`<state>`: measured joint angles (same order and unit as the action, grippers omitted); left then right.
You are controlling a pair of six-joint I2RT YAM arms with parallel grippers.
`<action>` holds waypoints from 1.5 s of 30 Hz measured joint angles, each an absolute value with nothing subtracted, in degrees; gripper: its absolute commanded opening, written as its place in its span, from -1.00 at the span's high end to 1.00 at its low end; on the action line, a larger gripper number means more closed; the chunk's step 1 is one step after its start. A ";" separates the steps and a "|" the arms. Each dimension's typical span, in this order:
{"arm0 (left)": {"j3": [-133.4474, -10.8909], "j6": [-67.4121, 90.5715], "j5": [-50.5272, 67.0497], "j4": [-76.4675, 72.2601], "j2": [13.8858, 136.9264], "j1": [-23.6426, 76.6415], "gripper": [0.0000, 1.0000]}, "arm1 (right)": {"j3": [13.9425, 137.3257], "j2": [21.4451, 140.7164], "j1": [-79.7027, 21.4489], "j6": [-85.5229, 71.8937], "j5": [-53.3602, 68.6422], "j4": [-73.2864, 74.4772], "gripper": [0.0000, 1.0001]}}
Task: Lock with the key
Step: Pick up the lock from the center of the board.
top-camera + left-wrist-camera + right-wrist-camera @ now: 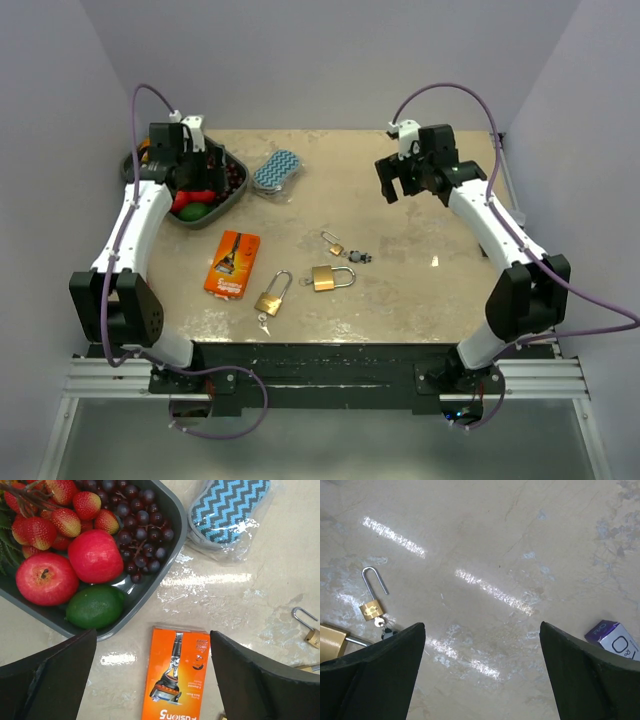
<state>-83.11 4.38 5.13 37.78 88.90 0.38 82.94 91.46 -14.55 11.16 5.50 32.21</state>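
Note:
Three brass padlocks lie mid-table: a large one point(271, 296) with a small key point(263, 324) just below it, a medium one point(330, 277), and a small one point(333, 243) with a dark-headed key point(360, 256) beside it. My left gripper point(195, 170) is open and empty, raised over the fruit tray's edge. My right gripper point(405, 180) is open and empty, raised at the back right. In the right wrist view the small padlock point(372, 605) and its key point(385, 630) lie left of my open gripper point(482, 625). In the left wrist view my gripper point(153, 632) is open.
A grey tray point(236, 178) of fruit stands at the back left, with a blue zigzag sponge point(276, 170) next to it. An orange razor pack point(232, 264) lies left of the padlocks. A small purple box point(615, 637) lies on the table to the right.

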 measured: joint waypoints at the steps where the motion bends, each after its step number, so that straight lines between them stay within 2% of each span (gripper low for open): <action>1: -82.46 4.49 5.13 37.21 88.23 0.38 -0.99 | 82.91 91.55 -15.22 11.18 5.37 31.83 -0.98; 6: -80.79 1.65 6.50 36.18 84.07 0.38 -0.99 | 84.07 94.52 -19.66 11.57 5.10 31.33 -0.98; 15: -69.49 -3.51 8.82 34.26 70.46 0.38 -0.99 | 91.00 108.97 -31.92 11.07 2.68 29.95 -0.98; 24: -64.88 -4.12 10.52 33.23 64.88 0.38 -0.99 | 94.89 117.97 -37.69 10.44 2.07 29.98 -0.96; 30: -64.71 -4.12 10.79 32.51 64.84 0.38 -0.99 | 94.91 121.03 -37.76 10.09 1.56 30.79 -0.70; 45: -64.71 -4.16 14.11 32.29 66.46 0.38 -0.99 | 85.69 118.65 -37.76 8.51 1.56 28.97 -0.26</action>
<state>-64.71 -4.16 14.11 32.29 66.46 0.38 85.69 118.65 -37.76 8.51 1.56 28.97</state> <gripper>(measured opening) 0.992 0.667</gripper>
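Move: From the right hand the small open lock lies about 17 cm to the left, 6 cm back and 19 cm below. The koala keyring on the same table is some 10 cm left and 9 cm back; the big brass lock sits 17 cm left and 15 cm back. From the left hand the small lock is roughly 26 cm right, 5 cm back and 19 cm down. Right hand sweeps some 17 cm left, sinking 18 to straddle the lock, fingers narrowing; left hand draws back. ##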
